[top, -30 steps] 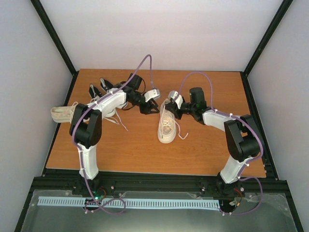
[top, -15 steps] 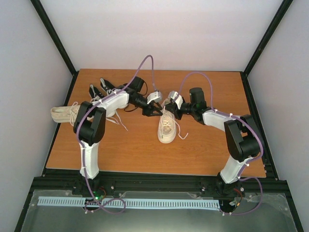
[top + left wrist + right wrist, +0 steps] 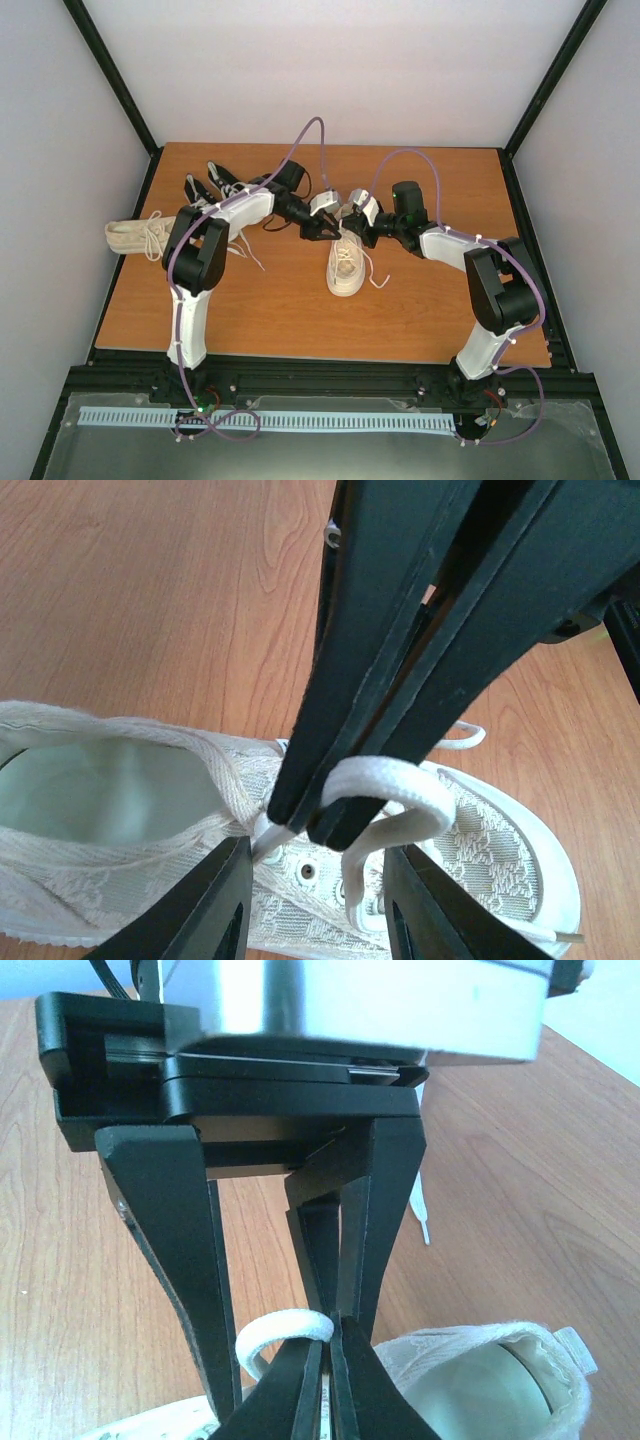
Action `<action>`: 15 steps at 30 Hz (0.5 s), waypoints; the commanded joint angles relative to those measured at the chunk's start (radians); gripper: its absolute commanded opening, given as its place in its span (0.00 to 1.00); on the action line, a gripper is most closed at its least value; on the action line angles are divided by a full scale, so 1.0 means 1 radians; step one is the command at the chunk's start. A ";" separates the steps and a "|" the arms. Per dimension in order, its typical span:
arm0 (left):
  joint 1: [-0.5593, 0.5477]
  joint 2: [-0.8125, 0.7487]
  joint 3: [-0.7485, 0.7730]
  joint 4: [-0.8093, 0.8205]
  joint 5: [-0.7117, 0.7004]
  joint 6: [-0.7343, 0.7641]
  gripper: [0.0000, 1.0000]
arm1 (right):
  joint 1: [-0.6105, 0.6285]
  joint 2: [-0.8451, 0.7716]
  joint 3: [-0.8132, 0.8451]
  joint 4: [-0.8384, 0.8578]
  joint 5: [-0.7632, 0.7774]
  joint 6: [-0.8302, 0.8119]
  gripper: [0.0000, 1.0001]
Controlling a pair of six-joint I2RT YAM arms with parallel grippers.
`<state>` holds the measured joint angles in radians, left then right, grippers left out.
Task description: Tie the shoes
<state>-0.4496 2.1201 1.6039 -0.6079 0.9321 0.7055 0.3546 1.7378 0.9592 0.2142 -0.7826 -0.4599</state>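
A cream shoe (image 3: 346,264) lies mid-table, toe toward me; it also shows in the left wrist view (image 3: 500,845) and the right wrist view (image 3: 490,1375). My right gripper (image 3: 348,221) (image 3: 328,1332) is shut on a white lace loop (image 3: 280,1332) (image 3: 400,778) just above the shoe's eyelets. My left gripper (image 3: 323,228) (image 3: 315,855) is open, its fingers (image 3: 215,900) straddling the right gripper's tips and the loop without touching it. A second cream shoe (image 3: 133,237) lies at the left edge. Two black shoes (image 3: 207,183) stand at the back left.
Loose lace ends (image 3: 378,279) trail on the wood right of the middle shoe. More laces (image 3: 245,252) lie beside the left arm. The table's black frame (image 3: 300,355) runs along the near edge.
My left gripper has moved slightly right and down, still open around the right gripper's tips. The right arm and the shoe have stayed put.
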 commanded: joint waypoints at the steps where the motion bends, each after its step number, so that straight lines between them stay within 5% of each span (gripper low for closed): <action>1: -0.015 0.001 0.015 0.001 0.032 0.040 0.39 | -0.003 -0.033 0.001 0.015 -0.025 -0.021 0.03; 10: -0.030 0.043 0.053 0.023 0.008 -0.006 0.18 | -0.003 -0.038 0.002 0.002 -0.036 -0.031 0.03; 15: -0.034 0.034 0.048 0.019 0.016 -0.007 0.17 | -0.003 -0.036 0.001 -0.001 -0.043 -0.030 0.03</action>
<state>-0.4683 2.1498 1.6176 -0.5980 0.9264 0.6926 0.3538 1.7332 0.9592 0.1967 -0.7879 -0.4709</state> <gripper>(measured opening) 0.164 0.032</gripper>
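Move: For the left hand, the lace strand hanging under the right fingertips is some 2 cm to its right, level fore and aft and 1 cm lower. The beige shoe's middle lies about 4 cm back, 2 cm right and 7 cm below it; the shoe opening is some 6 cm ahead, 2 cm right and 6 cm down. The loose lace end lies roughly 11 cm back, 11 cm right, 10 cm below. From the right hand that strand is 1 cm left, 2 cm below, level fore and aft. Easing right and down by about 1 cm each, the left hand brings its fingertips in under the right gripper's tips, wrist unturned, and closes them from some two-fifths open to nearly shut around the lace strand hanging there. The right hand stays in place, shut, and keeps its pinch on the lace loop. ##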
